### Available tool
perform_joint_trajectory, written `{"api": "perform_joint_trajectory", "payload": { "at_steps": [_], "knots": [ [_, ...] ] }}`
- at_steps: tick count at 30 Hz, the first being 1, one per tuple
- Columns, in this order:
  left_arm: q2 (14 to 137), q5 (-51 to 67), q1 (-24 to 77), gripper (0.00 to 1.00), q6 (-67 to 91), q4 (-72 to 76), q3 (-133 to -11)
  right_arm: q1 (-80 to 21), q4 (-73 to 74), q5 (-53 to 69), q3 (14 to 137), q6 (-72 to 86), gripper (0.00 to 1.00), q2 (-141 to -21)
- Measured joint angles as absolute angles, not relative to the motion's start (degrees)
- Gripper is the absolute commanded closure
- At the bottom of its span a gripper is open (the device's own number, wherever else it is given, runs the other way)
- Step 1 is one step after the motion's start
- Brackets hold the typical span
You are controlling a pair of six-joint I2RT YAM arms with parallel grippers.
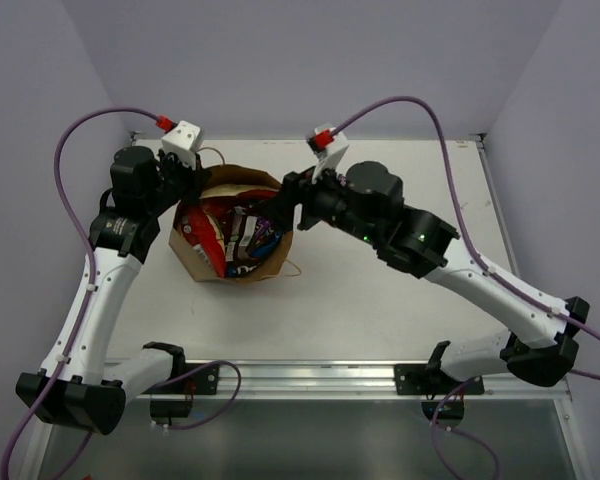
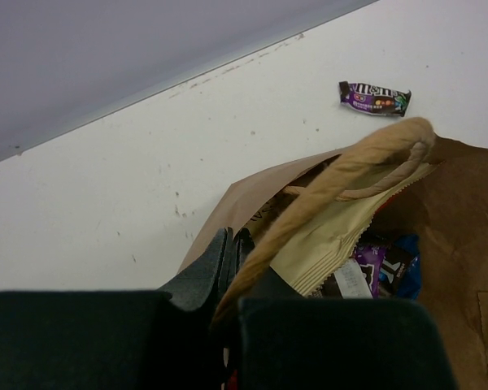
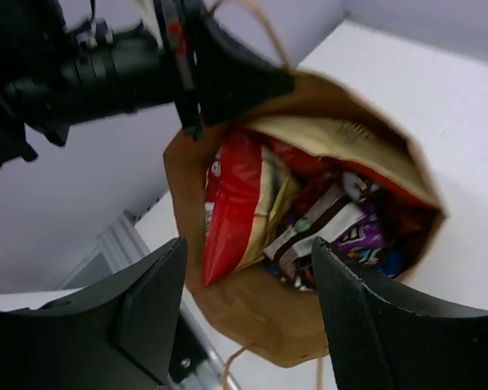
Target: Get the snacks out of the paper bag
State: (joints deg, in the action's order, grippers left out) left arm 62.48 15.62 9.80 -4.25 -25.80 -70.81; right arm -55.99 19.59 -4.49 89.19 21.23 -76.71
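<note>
The brown paper bag stands open at the table's left middle, full of snacks. My left gripper is shut on the bag's far-left rim beside its twisted handle. In the left wrist view the closed fingers pinch the bag's edge. Open and empty, my right gripper hangs over the bag's right side. Between its fingers, the right wrist view looks down on a red chip bag, a tan packet and dark candy bars in the bag.
A small purple M&M's packet lies on the white table beyond the bag. The lilac back wall is close behind. A metal rail runs along the table's near edge between the arm bases.
</note>
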Motion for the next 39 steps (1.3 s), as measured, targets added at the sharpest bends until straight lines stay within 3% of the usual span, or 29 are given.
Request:
{"api": "perform_joint_trajectory", "payload": {
  "at_steps": [10, 19, 26, 30, 34, 39],
  "knots": [
    [62.35, 15.62, 9.80, 1.00, -4.08, -25.85, -70.81, -63.77, 25.56, -10.96, 89.45, 34.83, 0.36, -97.06],
    [62.13, 15.86, 9.80, 1.00, -3.73, -25.98, -70.72, -64.07, 26.46, -14.57, 90.19, 41.65, 0.39, -100.97],
    [61.78, 15.94, 9.80, 1.00, -3.62, -25.91, -70.35, -64.07, 25.41, -15.46, 90.21, 43.57, 0.53, -103.92],
    [61.58, 16.10, 9.80, 1.00, -3.62, -25.87, -70.08, -64.05, 24.97, -15.62, 90.17, 43.88, 0.81, -104.77],
    [61.54, 16.05, 9.82, 1.00, -3.62, -25.74, -69.84, -64.05, 23.16, -15.77, 89.67, 43.09, 0.97, -104.38],
    [61.54, 15.70, 9.82, 1.00, -3.62, -25.74, -69.84, -63.99, 23.14, -15.68, 89.14, 38.98, 1.00, -100.99]
  ]
}}
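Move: Inside the open bag, the brown packet with the white label lies about 10 cm to the right hand's left, 3 cm ahead and some 24 cm below. The red packet is 7 cm to the left of it, the blue packet 4 cm to its right and 3 cm nearer; the cream packet stands some 7 cm beyond it and higher. From the left hand, the brown packet lies about 7 cm back, 7 cm right and 16 cm down. Plunging into the bag's mouth with fingers open, the right hand drops some 23 cm and goes about 10 cm left, its fingers tipping down by close to 30 degrees. Low among the snacks it closes on a corner of the brown packet, then draws about 3 cm back up; the left hand keeps its shut grip at the bag's rim. ##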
